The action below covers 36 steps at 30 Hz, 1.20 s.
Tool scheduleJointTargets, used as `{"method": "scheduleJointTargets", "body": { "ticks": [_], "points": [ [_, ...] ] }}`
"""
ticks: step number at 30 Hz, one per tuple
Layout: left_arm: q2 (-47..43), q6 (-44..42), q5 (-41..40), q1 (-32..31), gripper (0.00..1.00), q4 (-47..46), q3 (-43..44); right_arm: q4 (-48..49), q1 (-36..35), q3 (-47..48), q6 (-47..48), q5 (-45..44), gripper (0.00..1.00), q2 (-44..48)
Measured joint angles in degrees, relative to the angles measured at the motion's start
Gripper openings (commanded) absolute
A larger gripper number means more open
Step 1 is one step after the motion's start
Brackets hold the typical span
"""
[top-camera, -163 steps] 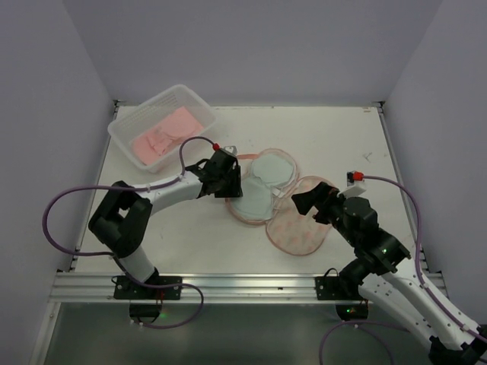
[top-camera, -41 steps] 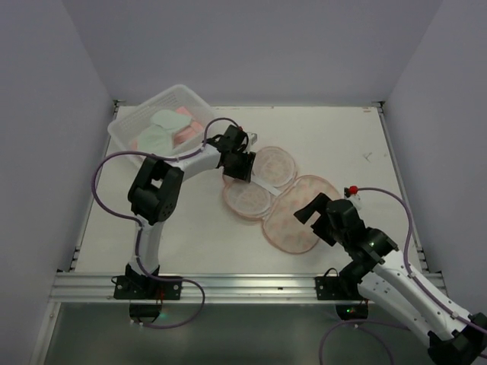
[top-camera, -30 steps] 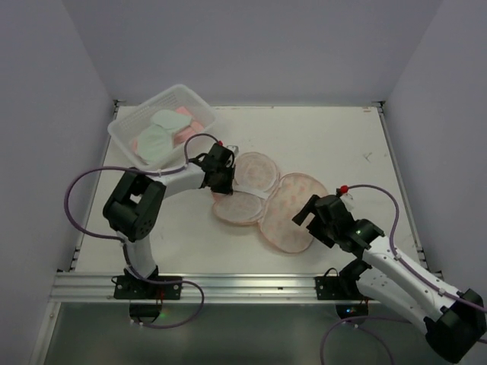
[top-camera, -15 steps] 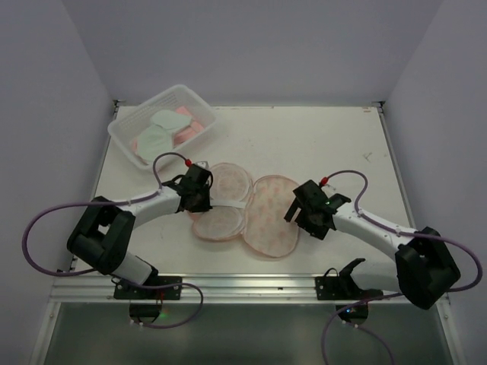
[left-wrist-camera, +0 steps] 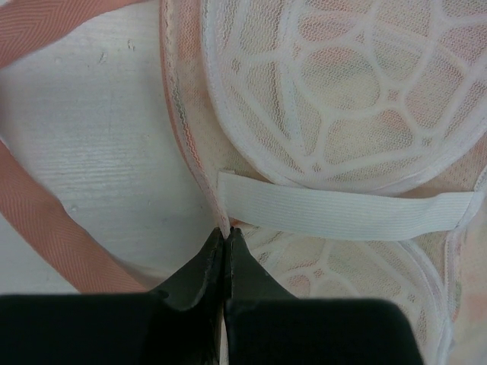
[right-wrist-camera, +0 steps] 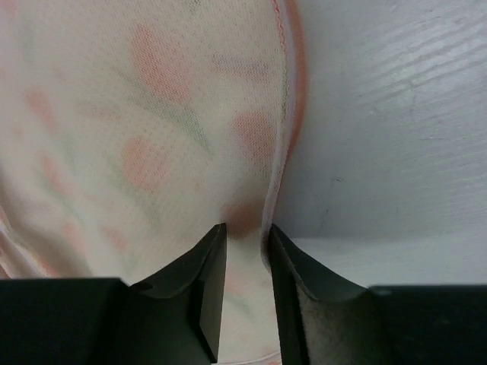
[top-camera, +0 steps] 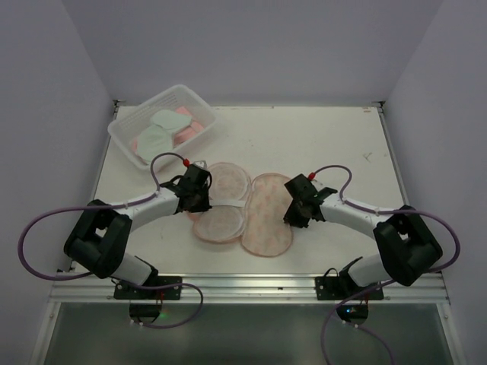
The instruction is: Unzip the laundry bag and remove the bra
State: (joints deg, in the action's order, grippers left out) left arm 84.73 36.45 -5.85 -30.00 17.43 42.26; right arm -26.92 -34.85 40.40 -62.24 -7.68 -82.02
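The laundry bag point(top-camera: 266, 220) lies unzipped and spread flat mid-table, its patterned half on the right and its pale mesh inside point(top-camera: 222, 204) on the left. The mint-green bra point(top-camera: 156, 137) lies in the clear tub point(top-camera: 183, 89) at the back left. My left gripper point(top-camera: 199, 199) is shut on the bag's pink zip edge point(left-wrist-camera: 190, 160), with its fingertips pressed together in the left wrist view point(left-wrist-camera: 227, 233). My right gripper point(top-camera: 295, 210) pinches the patterned half's right rim; in the right wrist view point(right-wrist-camera: 246, 232) the printed fabric point(right-wrist-camera: 152, 114) bunches between the jaws.
The tub also holds a pink cloth point(top-camera: 192, 131) under the bra. A white elastic strap point(left-wrist-camera: 335, 213) crosses the bag's mesh inside, and a pink loop point(left-wrist-camera: 46, 220) lies on the table beside it. The metal rail point(top-camera: 243, 283) marks the near edge.
The bra left the open bag and now lies in the tub. Both grippers have dragged the bag leftward and nearer. In the last half second the right gripper pushed the patterned half further left.
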Motion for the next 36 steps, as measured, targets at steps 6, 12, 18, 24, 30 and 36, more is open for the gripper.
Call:
{"method": "scheduleJointTargets", "body": {
  "ticks": [6,12,18,24,30,36],
  "points": [
    [-0.3,0.0,0.7,0.0,0.01,-0.2,0.0,-0.1,0.0,-0.2,0.1,-0.4,0.00,0.3],
    [-0.4,0.7,3.4,-0.4,0.01,-0.7,1.2,-8.5,0.0,3.1,4.1,-4.4,0.00,5.0],
    [2.5,3.4,6.6,-3.1,0.02,-3.8,6.1,-15.7,0.0,14.6,12.2,-8.7,0.00,7.1],
    [6.8,6.0,10.5,-7.0,0.06,-8.2,9.2,-19.6,0.0,25.5,18.9,-7.9,0.00,5.3],
    [9.2,7.4,13.6,-8.9,0.33,-10.1,9.2,-18.6,0.0,28.4,21.8,-1.0,0.00,1.4],
    [6.4,7.7,13.9,-8.7,0.65,-10.4,6.0,-14.4,0.0,28.4,22.5,8.0,0.00,-1.1]
  ]
}}
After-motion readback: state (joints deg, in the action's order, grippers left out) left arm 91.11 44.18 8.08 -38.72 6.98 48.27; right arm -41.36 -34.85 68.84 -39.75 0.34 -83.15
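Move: The laundry bag lies spread open between the hands, its whole left edge side already held by the shut left fingers. The right hand's closing fingers straddle the right edge of the flap, practically at the fingertips; the flap's middle is about 7 cm to its left and 2 cm ahead. From the left hand, the seam it drags towards lies roughly 13 cm to the right, level ahead, and the white elastic strip about 7 cm right and 1 cm ahead, all barely below the tips. The right fingers shut on the flap's edge and lift it some 14 cm, going about 5 cm forward and turning counter-clockwise about 25 degrees; after a small drift to the right the hand swings left, drawing the flap's edge towards the open mesh compartment. Meanwhile the left hand, still pinching the bag's left edge, raises it a few centimetres and drags it about 12 cm to the right with its left side rolling down some 20 degrees, then opens and lets go of the edge. ##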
